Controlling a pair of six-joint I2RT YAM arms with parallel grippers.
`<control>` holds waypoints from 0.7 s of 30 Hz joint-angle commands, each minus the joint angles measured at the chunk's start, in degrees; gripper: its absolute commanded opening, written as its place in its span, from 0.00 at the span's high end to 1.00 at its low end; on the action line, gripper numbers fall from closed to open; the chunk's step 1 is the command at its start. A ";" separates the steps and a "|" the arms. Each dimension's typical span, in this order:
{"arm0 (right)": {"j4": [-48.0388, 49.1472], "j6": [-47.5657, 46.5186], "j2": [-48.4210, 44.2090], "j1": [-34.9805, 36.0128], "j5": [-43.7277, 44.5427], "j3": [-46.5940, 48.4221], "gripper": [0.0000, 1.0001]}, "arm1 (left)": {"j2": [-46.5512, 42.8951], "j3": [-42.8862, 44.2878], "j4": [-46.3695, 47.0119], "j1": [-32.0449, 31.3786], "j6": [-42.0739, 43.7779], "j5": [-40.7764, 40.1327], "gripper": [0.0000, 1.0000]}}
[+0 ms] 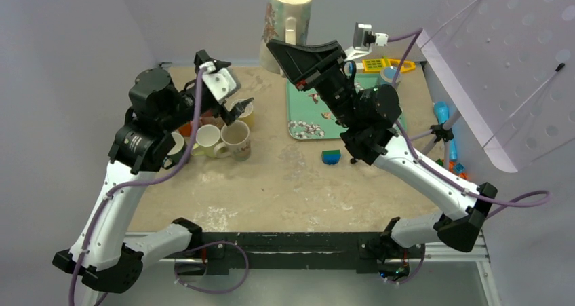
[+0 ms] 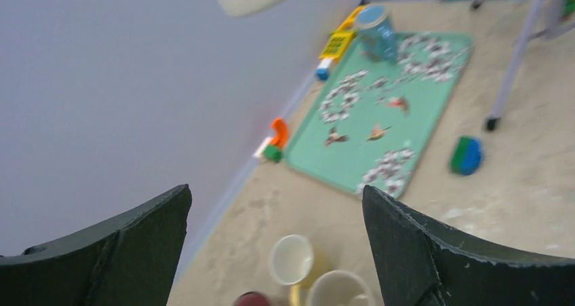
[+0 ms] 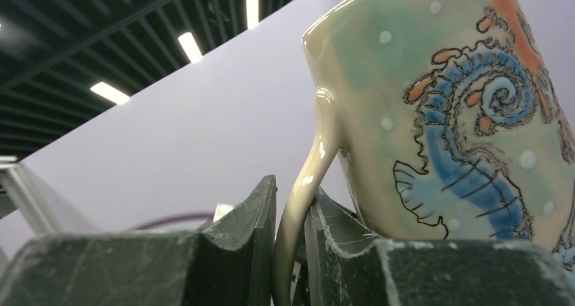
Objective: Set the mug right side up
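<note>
A tall cream mug (image 1: 290, 21) painted with a blue seahorse (image 3: 468, 157) hangs high over the back of the table, roughly upright. My right gripper (image 1: 293, 43) is shut on its thin handle (image 3: 308, 177), one finger on each side, and the mug body stands just behind the fingers (image 3: 332, 231). I cannot tell whether the end facing up is the mouth or the base. My left gripper (image 1: 234, 109) hangs open and holds nothing, above a cluster of small mugs; in its wrist view the left gripper (image 2: 274, 197) has its two fingers wide apart.
Small upright mugs stand at the table's left: a cream mug (image 1: 235, 140), a yellow one (image 2: 293, 260), and others beside them. A green flowered tray (image 1: 302, 112) lies at centre back with a blue jar (image 2: 377, 29). A blue-green block (image 1: 331, 157) lies near the tray. Toys line the right edge.
</note>
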 commanded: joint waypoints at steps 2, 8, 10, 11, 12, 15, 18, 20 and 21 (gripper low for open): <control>-2.44 -0.89 -0.16 0.24 7.04 10.10 1.00 | -1.57 -3.24 5.71 1.19 30.19 -18.17 0.00; -3.10 0.71 -0.14 0.26 8.05 10.03 1.00 | -10.94 -15.57 14.86 2.79 54.79 -18.78 0.00; -3.20 0.94 0.05 0.24 8.30 10.04 1.00 | -12.37 -16.75 20.07 2.88 57.77 -18.99 0.00; -3.21 1.03 0.30 0.24 8.33 10.29 1.00 | -13.73 -18.46 22.52 2.93 61.64 -17.15 0.00; -3.49 1.23 0.63 0.26 8.39 10.63 1.00 | -15.38 -21.07 25.41 2.90 66.51 -13.54 0.00; -3.10 2.20 1.39 0.24 7.72 11.62 1.00 | -18.63 -25.96 37.03 3.33 70.06 -3.60 0.00; 0.85 4.03 1.28 0.28 6.15 10.87 1.00 | -19.68 -23.65 41.31 3.24 52.52 0.75 0.00; 2.07 5.34 1.25 0.37 5.55 10.71 1.00 | -20.18 -23.90 42.43 3.11 43.08 -0.68 0.00; 2.72 5.97 1.33 0.45 5.20 10.62 1.00 | -20.79 -24.46 41.02 3.01 39.89 -1.93 0.00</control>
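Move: The mug hangs bottom up from the right hand, which pinches its handle: its middle is some 4 cm ahead, 1 cm right and 1 cm above that hand. From the left hand the mug lies about 12 cm to the right and 16 cm higher, level in depth. Around 40 cm below the left hand stand the flower mug, 5 cm ahead and 3 cm left, and the yellow mug, 15 cm ahead and 1 cm left. The empty left hand, fingers kept wide open, swings left and a little forward with a slight dip, then draws back and climbs about 10 cm from its low point beside the hanging mug, while the wrist turns some 70 degrees, mostly a roll about the fingers, and tips them up towards forward and right. The right hand keeps its pinch on the handle and eases about 3 cm forward, tipping roughly 10 degrees forward before almost stopping. ##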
